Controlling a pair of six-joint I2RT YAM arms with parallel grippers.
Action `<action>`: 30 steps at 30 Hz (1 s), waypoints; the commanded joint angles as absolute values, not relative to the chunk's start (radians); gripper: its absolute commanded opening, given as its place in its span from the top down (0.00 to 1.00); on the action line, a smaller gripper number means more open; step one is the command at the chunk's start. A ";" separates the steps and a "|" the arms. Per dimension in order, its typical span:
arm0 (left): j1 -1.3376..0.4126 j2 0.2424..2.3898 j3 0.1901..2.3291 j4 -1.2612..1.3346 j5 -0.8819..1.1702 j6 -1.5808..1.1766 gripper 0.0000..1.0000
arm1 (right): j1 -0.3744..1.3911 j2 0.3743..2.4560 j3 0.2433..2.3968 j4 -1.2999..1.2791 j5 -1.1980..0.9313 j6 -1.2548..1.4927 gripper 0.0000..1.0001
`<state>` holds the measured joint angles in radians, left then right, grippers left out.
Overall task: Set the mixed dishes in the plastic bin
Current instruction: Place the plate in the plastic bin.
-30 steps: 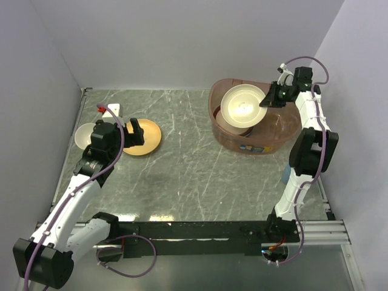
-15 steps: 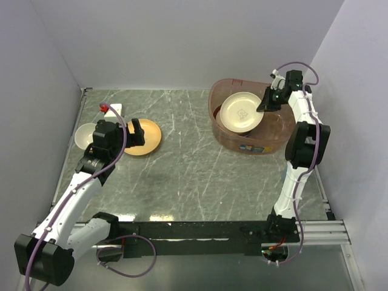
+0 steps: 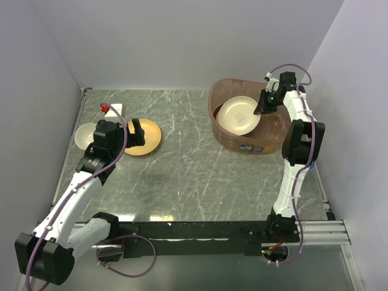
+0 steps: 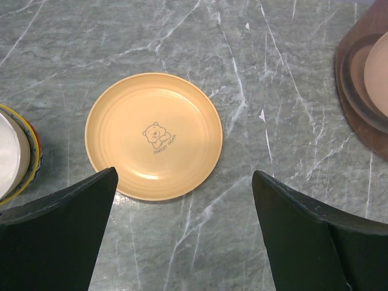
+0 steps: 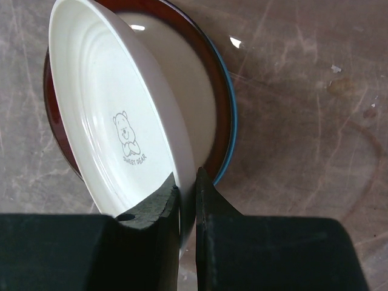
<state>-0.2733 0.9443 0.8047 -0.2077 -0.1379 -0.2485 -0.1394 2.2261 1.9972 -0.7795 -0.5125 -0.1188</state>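
My right gripper (image 3: 262, 109) (image 5: 187, 188) is shut on the rim of a white plate (image 3: 239, 116) (image 5: 109, 121) with a small bear print. It holds the plate tilted inside the plastic bin (image 3: 254, 147), whose brownish floor (image 5: 303, 91) shows behind. Under the plate, in the bin, lies a dark red dish with a blue edge (image 5: 223, 115). My left gripper (image 3: 134, 132) (image 4: 183, 176) is open, hovering just near of the yellow-orange plate (image 3: 143, 138) (image 4: 153, 134), which lies flat on the table. A pale bowl with a coloured rim (image 3: 85, 134) (image 4: 15, 154) sits left of it.
A small white block with a red top (image 3: 108, 108) stands at the back left. Grey walls close the table on the left, back and right. The bin's edge (image 4: 364, 79) shows at the right of the left wrist view.
My right gripper has moved left and down with the white plate, bringing it lower into the bin. The left arm has barely shifted.
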 commanded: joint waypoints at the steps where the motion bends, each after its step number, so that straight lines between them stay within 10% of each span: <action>1: -0.270 0.948 0.807 -0.189 -0.147 -0.235 0.01 | -0.127 2.233 2.063 -0.781 -0.509 -0.132 0.89; 16: -0.270 0.953 0.807 -0.189 -0.144 -0.233 0.01 | -0.100 2.244 2.065 -0.795 -0.496 -0.147 0.56; 30: -0.270 0.946 0.807 -0.189 -0.137 -0.236 0.01 | -0.092 2.207 2.040 -0.796 -0.495 -0.163 0.50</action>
<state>-0.2733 0.9539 0.8043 -0.2081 -0.1371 -0.2485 -0.0978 2.2299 2.0159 -0.7933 -0.4973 -0.1474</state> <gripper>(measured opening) 0.994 0.488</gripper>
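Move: The right hand still holds the white plate by its rim; the plate's middle is about 8 cm to its left, level fore and aft, some 2 cm lower. The brown-rimmed plate it goes onto is about 10 cm left, level fore and aft, 5 cm below; the bin's middle is almost under the hand, about 2 cm down. From the left hand, the brown-rimmed plate lies about 45 cm right, 15 cm ahead and 17 cm below. The right fingers open about halfway, letting go of the white plate's rim, while the hand drifts about 2 cm left. ##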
